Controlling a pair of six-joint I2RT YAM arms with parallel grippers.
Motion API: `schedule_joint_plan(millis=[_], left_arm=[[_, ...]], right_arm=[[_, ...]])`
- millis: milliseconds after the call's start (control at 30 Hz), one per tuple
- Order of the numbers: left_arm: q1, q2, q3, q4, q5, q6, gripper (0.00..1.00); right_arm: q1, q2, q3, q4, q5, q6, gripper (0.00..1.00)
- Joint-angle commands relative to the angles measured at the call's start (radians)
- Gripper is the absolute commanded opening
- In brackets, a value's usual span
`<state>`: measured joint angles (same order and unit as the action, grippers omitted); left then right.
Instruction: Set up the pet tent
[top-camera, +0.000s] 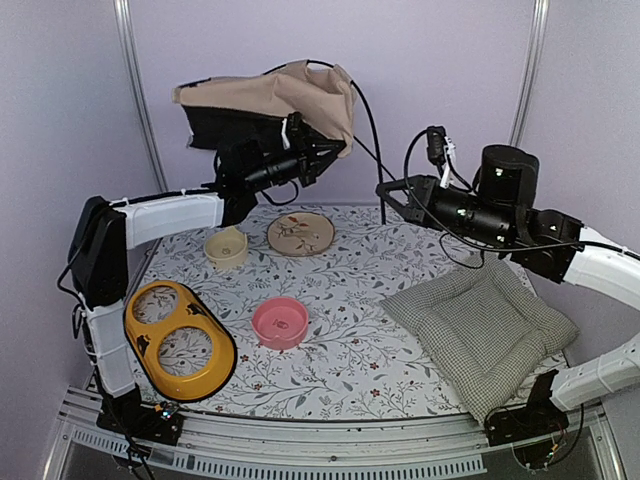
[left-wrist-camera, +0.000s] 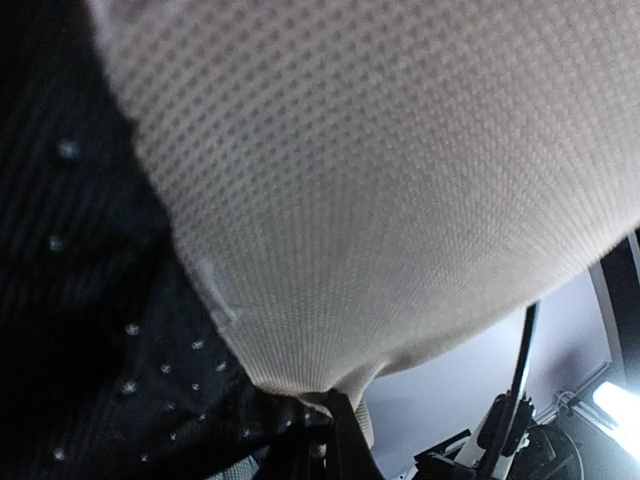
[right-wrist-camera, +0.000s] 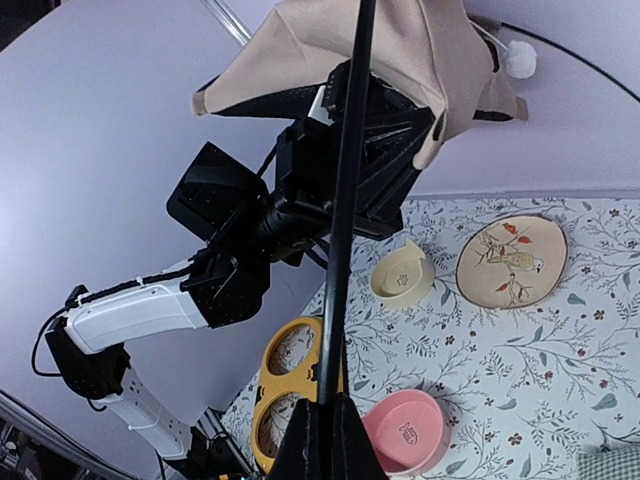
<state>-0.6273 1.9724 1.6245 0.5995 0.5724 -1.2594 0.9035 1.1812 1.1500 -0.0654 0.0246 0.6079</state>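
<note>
The pet tent (top-camera: 275, 95), crumpled beige fabric with black lining, hangs in the air above the table's far side. My left gripper (top-camera: 334, 149) is shut on its lower fabric edge. In the left wrist view the beige cloth (left-wrist-camera: 400, 200) fills the frame, with black lining (left-wrist-camera: 80, 300) at the left and the left gripper (left-wrist-camera: 335, 445) pinching a fold at the bottom. A thin black pole (top-camera: 372, 130) arcs from the tent's top down to my right gripper (top-camera: 384, 189), which is shut on it. The right wrist view shows the pole (right-wrist-camera: 345, 200) rising from the right gripper (right-wrist-camera: 328, 440) to the tent (right-wrist-camera: 400, 50), and the white pompom (right-wrist-camera: 519, 60).
On the floral tablecloth lie a yellow two-hole bowl holder (top-camera: 180, 340), a pink bowl (top-camera: 280, 322), a cream bowl (top-camera: 226, 247) and a bird-patterned plate (top-camera: 300, 233). A green-checked cushion (top-camera: 480, 325) lies at the right, under the right arm. Walls stand close behind and at both sides.
</note>
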Motion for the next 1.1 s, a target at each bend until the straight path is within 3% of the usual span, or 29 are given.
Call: schedule_joint_plan(millis=[0, 267, 400, 700, 900, 1067], left_arm=[[-0.009, -0.065, -0.224, 0.142, 0.007, -0.087, 0.00], [0.017, -0.125, -0.616, 0.399, -0.039, -0.200, 0.00], [0.006, -0.125, -0.790, 0.632, -0.082, -0.275, 0.00], [-0.093, -0.018, -1.011, 1.073, -0.187, -0.386, 0.00], [-0.140, 0.015, -1.099, 1.157, -0.232, -0.402, 0.00], [-0.144, 0.005, -1.177, 1.201, -0.259, -0.410, 0.00]], right_arm=[[0.013, 0.151, 0.030, 0.015, -0.067, -0.004, 0.00], [-0.022, 0.313, -0.023, 0.188, -0.249, 0.090, 0.00], [-0.056, 0.357, -0.052, 0.280, -0.331, 0.133, 0.00], [-0.105, 0.479, -0.051, 0.541, -0.415, 0.192, 0.00], [-0.106, 0.541, -0.046, 0.738, -0.351, 0.205, 0.00], [-0.108, 0.587, 0.006, 0.792, -0.322, 0.201, 0.00]])
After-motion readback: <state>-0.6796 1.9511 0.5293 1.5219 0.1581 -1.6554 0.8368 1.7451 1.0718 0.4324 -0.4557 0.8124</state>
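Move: The left hand already holds a corner of the tent cloth; the pink bowl lies about 15 cm back, 14 cm to its left and 36 cm below, the round mat 21 cm ahead, 10 cm left and 38 cm below. The right hand already grips the black pole near its lower end: the held tent corner is some 16 cm ahead, 8 cm left and level, the pink bowl 1 cm ahead, 22 cm left and 36 cm below. Both hands swing the half-raised tent down and to the left towards the pink bowl: the left keeps its pinch on the cloth corner and sinks about 23 cm, going some 11 cm left and 8 cm back, with a brief check in the drop partway, while its fingers swing round towards forward. The right keeps the pole gripped and follows down about 17 cm and 11 cm left, fast at first and then slower, its wrist turning counter-clockwise with the fingers dipping, so that the pole's held part closes on the held corner. ##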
